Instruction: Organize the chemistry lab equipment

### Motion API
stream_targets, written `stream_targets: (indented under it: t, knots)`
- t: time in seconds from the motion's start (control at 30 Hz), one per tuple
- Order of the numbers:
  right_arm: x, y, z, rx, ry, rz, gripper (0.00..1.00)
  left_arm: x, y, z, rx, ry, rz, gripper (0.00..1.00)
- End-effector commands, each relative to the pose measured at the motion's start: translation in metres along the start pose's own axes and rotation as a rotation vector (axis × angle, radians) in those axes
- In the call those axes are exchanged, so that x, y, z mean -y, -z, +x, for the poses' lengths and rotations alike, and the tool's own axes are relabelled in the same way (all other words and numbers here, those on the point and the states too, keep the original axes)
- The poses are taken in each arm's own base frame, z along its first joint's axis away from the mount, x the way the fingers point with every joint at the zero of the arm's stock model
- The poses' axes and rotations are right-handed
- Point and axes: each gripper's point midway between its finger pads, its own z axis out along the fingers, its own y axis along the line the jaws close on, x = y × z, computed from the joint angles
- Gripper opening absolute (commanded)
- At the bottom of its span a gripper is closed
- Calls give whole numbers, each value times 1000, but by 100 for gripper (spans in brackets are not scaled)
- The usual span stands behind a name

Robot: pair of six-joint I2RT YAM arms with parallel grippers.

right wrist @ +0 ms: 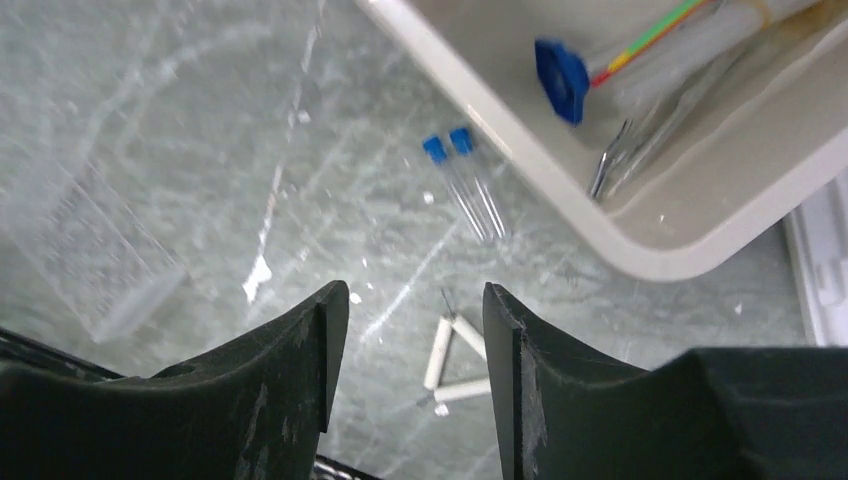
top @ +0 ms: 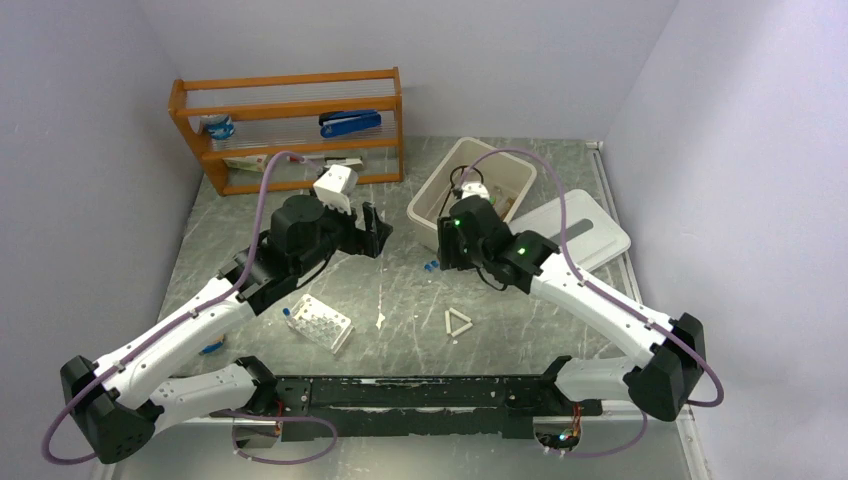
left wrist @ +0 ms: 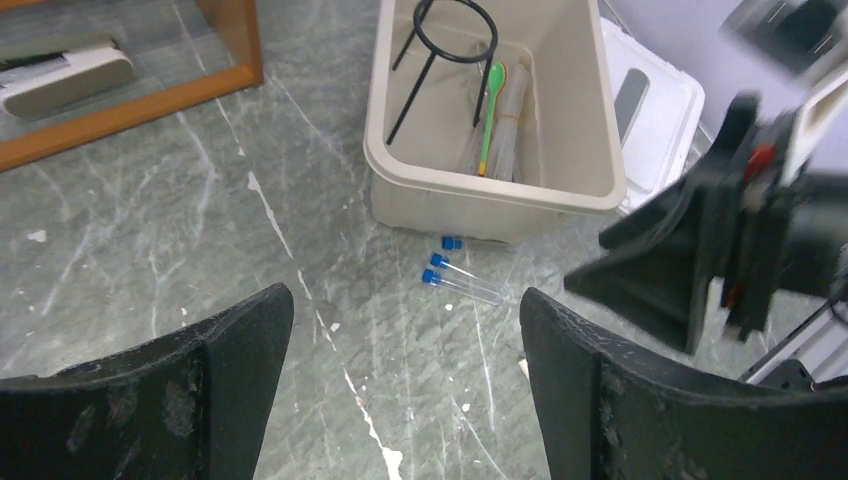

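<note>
Two blue-capped vials (left wrist: 458, 280) (right wrist: 465, 182) (top: 430, 265) lie on the table just in front of the beige bin (left wrist: 500, 195) (right wrist: 640, 262) (top: 432, 200). Inside the bin are the black wire tripod (left wrist: 448, 40), a striped spoon with one green end and one blue end (right wrist: 562, 78), and metal forceps (right wrist: 640, 140). A white triangle (right wrist: 452, 362) (top: 458, 323) lies nearer the arms. The white holed rack (top: 322, 322) sits front left. My left gripper (left wrist: 405, 385) (top: 378, 232) hangs open and empty, left of the vials. My right gripper (right wrist: 405, 345) (top: 447, 250) is open and empty above the table, beside the vials.
A wooden shelf (top: 290, 130) with a blue stapler (top: 350, 122) stands at the back left. The bin's white lid (top: 580, 230) (left wrist: 650, 100) lies right of the bin. The two grippers both point down towards the table.
</note>
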Motion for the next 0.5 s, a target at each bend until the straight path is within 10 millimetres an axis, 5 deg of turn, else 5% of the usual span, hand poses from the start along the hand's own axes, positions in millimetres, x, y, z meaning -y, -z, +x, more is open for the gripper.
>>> stream_targets:
  t: [0.0, 0.2, 0.33, 0.47]
  knots:
    - [7, -7, 53, -134, 104, 82, 55, -10, 18, -26, 75, 9, -60, 87]
    - [12, -18, 124, -302, 167, 119, 53, -19, 24, -15, 61, 40, -98, 87]
    - [25, -30, 144, -359, 208, 195, 27, -15, 22, -11, 53, 60, -81, 87]
    - [36, -41, 157, -418, 258, 263, 33, -14, 17, -10, 36, 59, -81, 87]
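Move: The clay triangle lies roughly 7 cm back from the right hand, 3 cm to its right and about 18 cm below, flat on the table. The two blue-capped tubes are about 5 cm ahead of that hand and 1 cm right; the bin's middle is some 21 cm ahead and 6 cm right, its contents roughly 16 cm down. From the left hand the triangle is about 10 cm back, 16 cm right and 26 cm below. Down onto the spot over the clay triangle comes the empty right hand, sinking about 14 cm while drawing back some 7 cm, away from the bin and past the tubes. The wrist tips the fingers some 25 degrees steeper and they narrow to about a third open, still short of the triangle. The left hand, open, eases a couple of centimetres left and slightly up. ##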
